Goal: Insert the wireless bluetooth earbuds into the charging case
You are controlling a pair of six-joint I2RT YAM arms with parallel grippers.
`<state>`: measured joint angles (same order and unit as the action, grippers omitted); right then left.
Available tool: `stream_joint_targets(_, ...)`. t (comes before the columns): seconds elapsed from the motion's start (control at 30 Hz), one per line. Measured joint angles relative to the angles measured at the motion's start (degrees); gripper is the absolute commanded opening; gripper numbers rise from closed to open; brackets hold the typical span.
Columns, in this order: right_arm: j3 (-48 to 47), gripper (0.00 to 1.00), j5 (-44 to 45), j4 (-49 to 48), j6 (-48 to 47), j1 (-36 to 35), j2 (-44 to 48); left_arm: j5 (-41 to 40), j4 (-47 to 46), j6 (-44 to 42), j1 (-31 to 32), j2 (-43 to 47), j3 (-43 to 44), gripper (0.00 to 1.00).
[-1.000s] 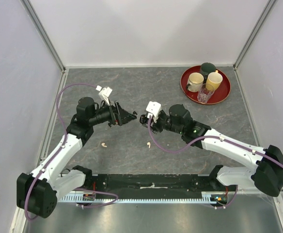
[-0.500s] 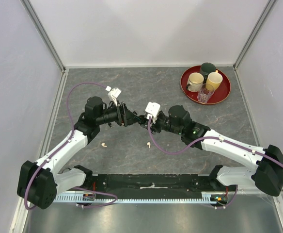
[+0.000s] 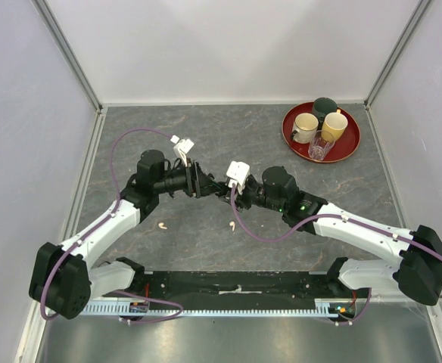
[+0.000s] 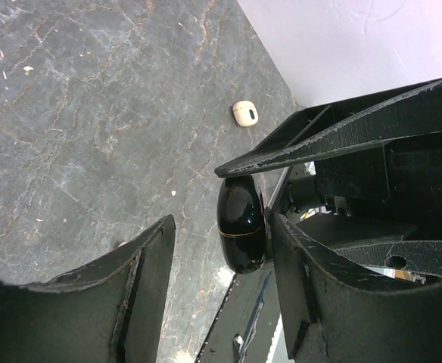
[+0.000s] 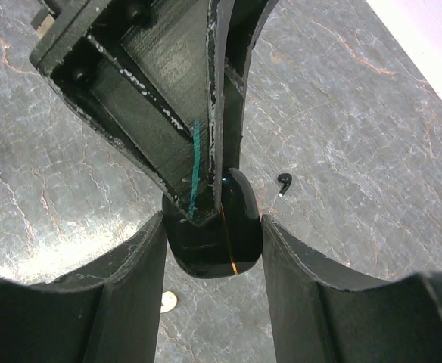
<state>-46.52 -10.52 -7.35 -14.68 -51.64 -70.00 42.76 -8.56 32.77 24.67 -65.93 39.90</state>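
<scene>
The glossy black charging case (image 5: pixel 215 240) is held off the table by my right gripper (image 5: pixel 213 221), whose fingers press it on both sides. My left gripper (image 4: pixel 222 223) straddles the same case (image 4: pixel 242 223). The case lies against the left gripper's right finger, and a gap shows on its left side. In the top view the two grippers, left (image 3: pixel 203 185) and right (image 3: pixel 222 189), meet mid-table and hide the case. Two cream-white earbuds (image 3: pixel 163 224) (image 3: pixel 233 224) lie on the table nearer the arm bases. A black earbud (image 5: pixel 284 183) lies on the table beyond the case.
A red tray (image 3: pixel 285 125) at the back right carries a cream cup (image 3: pixel 306 126), a yellow cup (image 3: pixel 334 125), a dark cup (image 3: pixel 325 106) and a glass (image 3: pixel 320 145). Walls close in the grey stone-patterned table on three sides.
My left arm has reached right until its fingers came around the case, and its jaws have narrowed a good deal. The right gripper has kept its grip and barely moved.
</scene>
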Motion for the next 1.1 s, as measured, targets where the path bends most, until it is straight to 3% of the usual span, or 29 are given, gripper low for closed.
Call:
stream_joint_targets(0.23, 0.0, 0.18, 0.2, -0.8, 0.0, -0.3, 0.0, 2.2, -0.7, 0.2, 0.3, -1.2, 0.0, 0.51)
stream_joint_targets(0.47, 0.4, 0.19, 0.8, -0.8, 0.0, -0.5, 0.0, 3.8, -1.9, 0.9, 0.8, -1.6, 0.0, 0.18)
stream_joint_targets(0.6, 0.6, 0.41, 1.4, -0.7, 0.0, -0.6, 0.0, 4.1, -2.2, 1.0, 0.8, -2.3, 0.1, 0.02)
stream_joint_targets(0.67, 0.7, 0.44, 1.7, -0.7, 0.1, -0.6, 0.0, 4.3, -2.3, 1.0, 0.8, -2.6, 0.1, 0.02)
stream_joint_targets(0.8, 0.7, 0.76, 2.0, -0.7, 0.7, -0.7, 0.0, 4.3, -2.3, 1.0, 0.8, -2.8, 0.1, 0.02)
stream_joint_targets(0.9, 0.7, 0.87, 2.5, -1.3, 1.7, -0.8, 0.1, 3.9, -1.8, 0.9, 0.8, -2.8, 0.1, 0.02)
stream_joint_targets(1.1, 0.8, 0.98, 3.7, -1.6, 2.9, -0.8, 2.8, -1.1, 1.7, -0.8, 0.9, -1.7, 0.1, 0.02)
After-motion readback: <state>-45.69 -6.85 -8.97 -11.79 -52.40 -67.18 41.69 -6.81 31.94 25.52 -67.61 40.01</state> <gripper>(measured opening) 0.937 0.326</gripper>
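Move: The black charging case, held in the right fingers, is already between the left hand's open fingers, about 1 cm back and 1 cm to the right of that hand's point, at its height. From the right hand, the case is about 1 cm to the left. On the table some 20 cm below the left hand, the nearer black earbud lies about 6 cm ahead and 2 cm left, the nearer white earbud about 9 cm back and 3 cm right. The left fingers close on the black case and pinch it while the right hand still holds it, the left hand easing about 1 cm back and 1 cm to the right. Once that grip is set, the right fingers spread wide, let go and rise about 2 cm off the case; the left keeps its pinch, sinks about 1.5 cm and drifts back forward. ##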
